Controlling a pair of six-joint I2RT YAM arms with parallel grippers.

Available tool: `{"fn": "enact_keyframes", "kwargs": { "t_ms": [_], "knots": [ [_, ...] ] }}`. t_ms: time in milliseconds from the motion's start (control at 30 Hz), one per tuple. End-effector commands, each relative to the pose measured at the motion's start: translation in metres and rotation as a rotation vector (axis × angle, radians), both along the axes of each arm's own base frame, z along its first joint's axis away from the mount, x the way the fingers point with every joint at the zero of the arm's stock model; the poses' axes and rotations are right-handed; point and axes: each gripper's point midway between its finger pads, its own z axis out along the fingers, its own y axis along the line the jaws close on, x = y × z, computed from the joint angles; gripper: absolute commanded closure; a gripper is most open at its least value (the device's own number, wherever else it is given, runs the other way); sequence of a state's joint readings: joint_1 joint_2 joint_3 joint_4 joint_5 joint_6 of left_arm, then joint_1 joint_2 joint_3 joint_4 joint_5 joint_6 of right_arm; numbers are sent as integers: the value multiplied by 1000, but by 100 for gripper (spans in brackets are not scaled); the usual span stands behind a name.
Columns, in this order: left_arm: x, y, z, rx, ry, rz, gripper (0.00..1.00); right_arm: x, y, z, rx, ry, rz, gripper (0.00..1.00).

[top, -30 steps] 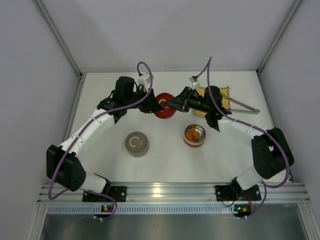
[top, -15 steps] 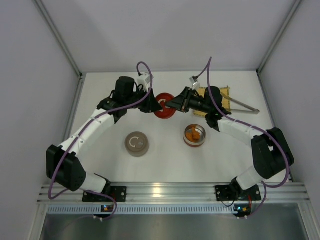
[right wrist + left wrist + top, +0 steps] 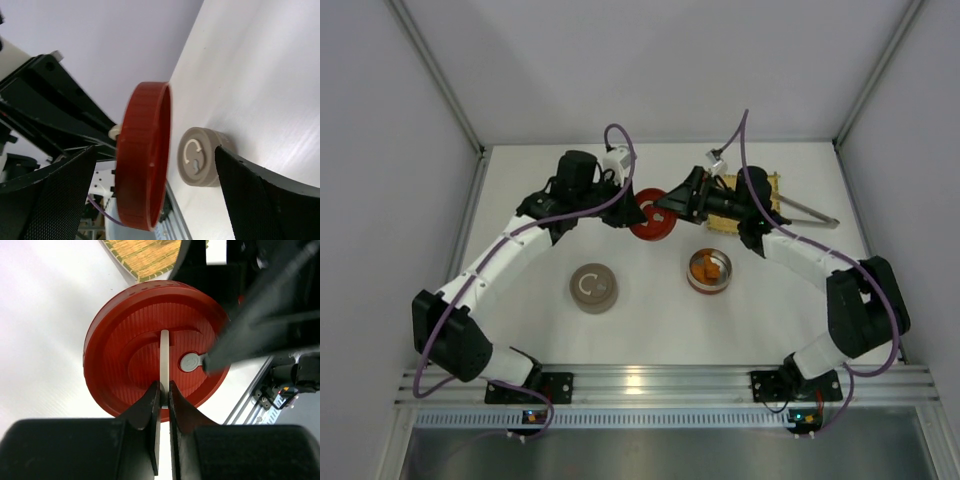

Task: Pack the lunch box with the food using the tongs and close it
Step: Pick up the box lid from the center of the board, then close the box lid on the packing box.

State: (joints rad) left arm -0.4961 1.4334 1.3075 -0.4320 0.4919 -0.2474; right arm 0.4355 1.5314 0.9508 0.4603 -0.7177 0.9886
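Note:
The red round lid point(image 3: 650, 216) hangs tilted on edge above the table between both arms. My left gripper point(image 3: 164, 388) is shut on the thin white tab point(image 3: 164, 357) on the lid's top. My right gripper point(image 3: 155, 150) stands wide open, one finger point(image 3: 55, 200) on each side of the lid's rim point(image 3: 145, 175) without touching it. The round lunch box point(image 3: 708, 271) sits on the table with orange-brown food point(image 3: 706, 266) inside. The silver tongs point(image 3: 810, 212) lie at the back right, partly across the yellow mat point(image 3: 763, 190).
A grey round lid with a curved arrow point(image 3: 593, 288) rests on the table at centre left, and shows as the same grey lid point(image 3: 200, 162) past the red lid. The right arm covers most of the mat. White walls close in the table.
My right gripper has opened wide and let go of the red lid, drawing slightly back to the right. My left gripper has tightened on the lid's tab.

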Motion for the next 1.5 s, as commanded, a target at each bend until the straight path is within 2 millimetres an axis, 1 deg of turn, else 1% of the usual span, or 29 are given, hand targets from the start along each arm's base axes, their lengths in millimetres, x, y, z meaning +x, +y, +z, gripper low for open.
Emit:
{"fn": "enact_keyframes", "kwargs": {
  "t_ms": [0, 67, 100, 133, 167, 200, 233, 267, 300, 333, 367, 400, 433, 467, 533, 567, 600, 633, 667, 733, 767, 800, 833, 867, 1000, 1133, 1200, 1300, 1467],
  "knots": [
    [-6, -3, 16, 72, -81, -64, 100, 20, -42, 38, -23, -126, -58, 1],
    [-10, -3, 13, 113, -110, -97, 100, 28, -63, 50, -57, -165, -83, 1],
    [-18, -6, 7, 141, -95, -125, 100, 36, -88, 57, -99, -228, -117, 1],
    [-20, -6, 3, 167, -107, -143, 100, 35, -103, 50, -139, -183, -130, 1],
    [-25, -11, 3, 177, -108, -168, 100, 44, -132, 59, -166, -209, -188, 1],
    [-28, -13, -8, 204, -75, -184, 100, 41, -150, 69, -211, -284, -217, 1],
    [-29, -14, -14, 235, -79, -212, 100, 39, -172, 64, -242, -250, -260, 1],
    [-33, -20, -18, 246, -69, -239, 100, 44, -208, 66, -272, -257, -348, 1],
    [-31, -27, -27, 264, -49, -260, 100, 35, -223, 77, -310, -327, -373, 1],
    [-32, -29, -33, 285, -26, -272, 100, 31, -240, 79, -338, -338, -408, 1],
    [-34, -36, -38, 302, -15, -282, 100, 25, -267, 75, -376, -302, -470, 1],
    [-31, -42, -35, 305, -14, -277, 100, 16, -278, 80, -438, -358, -487, 1],
    [-30, -49, -47, 318, 27, -279, 100, 10, -289, 79, -469, -357, -509, 1],
    [-33, -57, -49, 311, 37, -292, 100, 1, -305, 74, -492, -320, -541, 1],
    [-24, -69, -53, 287, 82, -185, 100, -13, -313, 78, -546, -363, -556, 0],
    [-27, -76, -55, 293, 93, -152, 100, -20, -318, 72, -558, -340, -569, 1],
    [-13, -72, -60, 340, 75, -25, 100, -26, -317, 74, -581, -366, -570, 1],
    [-12, -74, -62, 316, 142, 88, 100, -29, -317, 73, -589, -367, -572, 1],
    [-13, -79, -69, 310, 171, 99, 100, -32, -318, 66, -595, -353, -579, 1],
    [-16, -85, -74, 291, 241, 135, 100, -38, -315, 66, -597, -361, -587, 1],
    [-16, -89, -84, 326, 256, 146, 100, -39, -316, 60, -598, -347, -597, 1],
    [-17, -91, -88, 356, 247, 155, 100, -41, -315, 62, -599, -351, -605, 1],
    [-7, -85, -92, 421, 188, 211, 100, -41, -316, 62, -604, -357, -611, 0],
    [-12, -94, -99, 461, 167, 212, 100, -41, -318, 61, -613, -353, -623, 1],
    [-16, -98, -112, 483, 192, 291, 100, -40, -323, 64, -636, -358, -649, 1],
    [-16, -114, -109, 429, 232, 333, 100, -39, -329, 68, -649, -361, -675, 1],
    [-20, -126, -100, 419, 196, 339, 100, -36, -331, 69, -636, -353, -690, 1],
    [-29, -136, -99, 417, 181, 339, 100, -32, -332, 68, -604, -337, -699, 1],
    [-27, -150, -101, 397, 187, 325, 100, -28, -331, 64, -567, -318, -702, 1]
  ]
}}
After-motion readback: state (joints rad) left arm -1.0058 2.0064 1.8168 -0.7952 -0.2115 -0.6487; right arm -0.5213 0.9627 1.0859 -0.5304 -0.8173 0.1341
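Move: The left hand holds the red box lid in midair. The open box with the orange food lies about 17 cm to its right, 3 cm back and 21 cm below. Of that box, the closed box with the brown lid sits some 30 cm to the left and 4 cm back, the bamboo mat about 20 cm farther out and 9 cm to the right. From the right hand, the open box is roughly 12 cm right, 5 cm back and 21 cm below. Rightward and down, with a slight draw back, the left arm carries the red lid about 14 cm across towards the food box, dipping some 13 cm before easing up 2 cm, its nearly shut fingers keeping their pinch and tipping about 30 degrees steeper. Already open, the right gripper quickly clears away from the lid, roughly 32 cm right and 6 cm up, rolling as it goes. ##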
